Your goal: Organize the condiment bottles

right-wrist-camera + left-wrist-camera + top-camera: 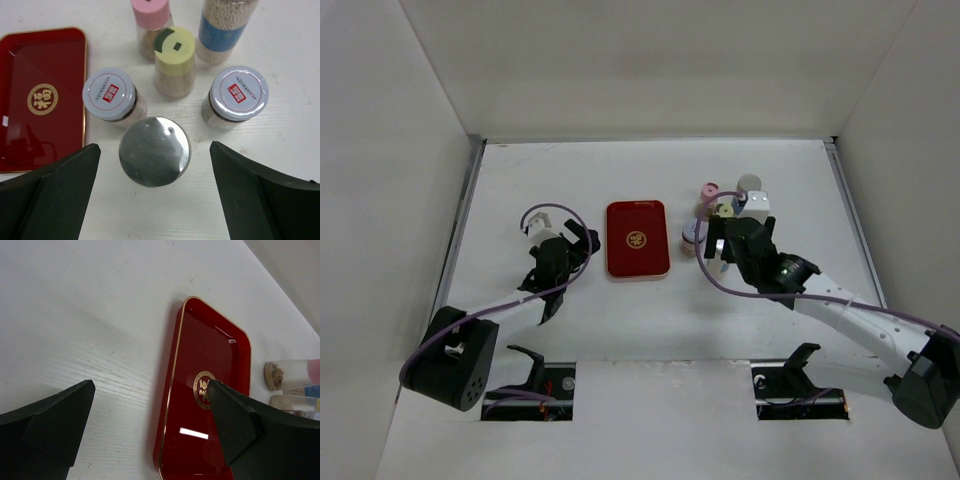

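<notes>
Six condiment bottles stand in a cluster right of the red tray (638, 238). In the right wrist view I see the silver cap (155, 151), two white caps with red marks (109, 94) (238, 93), the yellow cap (174, 45), the pink cap (150, 11) and the blue-banded bottle (222, 25). My right gripper (154, 150) is open above the cluster, its jaws on either side of the silver-capped bottle and clear of it. My left gripper (151, 385) is open and empty over the table at the tray's left edge (172, 390).
The tray is empty and has a gold emblem (41, 98). White walls enclose the table on the left, the back and the right. In the left wrist view, the bottles (295, 375) show beyond the tray's far side.
</notes>
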You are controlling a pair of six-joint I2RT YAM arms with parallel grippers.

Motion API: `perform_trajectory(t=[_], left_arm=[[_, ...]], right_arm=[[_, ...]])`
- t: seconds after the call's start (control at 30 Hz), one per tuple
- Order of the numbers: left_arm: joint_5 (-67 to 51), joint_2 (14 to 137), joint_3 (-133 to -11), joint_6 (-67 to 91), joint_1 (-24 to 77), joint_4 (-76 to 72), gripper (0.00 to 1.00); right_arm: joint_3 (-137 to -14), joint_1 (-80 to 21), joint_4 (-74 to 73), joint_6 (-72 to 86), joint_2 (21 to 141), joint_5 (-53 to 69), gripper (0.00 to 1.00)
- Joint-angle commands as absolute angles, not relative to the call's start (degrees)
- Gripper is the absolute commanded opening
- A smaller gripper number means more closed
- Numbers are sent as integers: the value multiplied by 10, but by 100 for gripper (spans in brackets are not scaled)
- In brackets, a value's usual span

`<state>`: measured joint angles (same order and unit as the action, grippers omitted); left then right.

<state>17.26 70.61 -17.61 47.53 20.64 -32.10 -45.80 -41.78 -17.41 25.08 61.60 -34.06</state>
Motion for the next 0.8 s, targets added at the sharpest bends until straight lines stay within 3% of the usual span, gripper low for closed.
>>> perform_trajectory(t=[0.0,0.27,0.43,0.6,0.77], left_arm=[[151,715,-178,489,204,-369,100],[147,706,-172,491,201,-371,100],[154,705,-168,492,201,-380,100],[146,701,-166,494,201,-381,100],[142,709,-166,500,196,-381,100]], right_arm=[[-459,-399,-176,265,630,-335,97],[-459,-385,-121,259,683,-305,80],[-474,-388,-142,254,694,-325,50],[-518,-427,-228,248,629,-385,42],[-596,-494,-291,219,638,-317,42]])
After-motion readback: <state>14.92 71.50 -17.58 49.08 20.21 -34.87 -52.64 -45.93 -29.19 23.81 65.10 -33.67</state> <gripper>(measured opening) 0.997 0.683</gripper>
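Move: The metal-lidded bottle stands about 2 cm ahead of the open right hand, straight in line with it, its middle some 8 cm below. Beyond that bottle, the left pale-lidded jar is about 8 cm ahead of the hand and 6 cm left, the right one 8 cm ahead and 7 cm right. The yellow-capped bottle is 12 cm straight ahead. From the left hand, the metal-lidded bottle lies roughly 34 cm right, 4 cm back and about level. Down some 4 cm and slightly forward onto the metal-lidded bottle goes the right hand, tipping a little further down as its fingers close from wide open to about two-thirds, pinching the bottle's upper part. Keeping that grip, it draws back towards the base and rises, about 3.5 cm each way, away from the jars, its left side dipping slightly. ##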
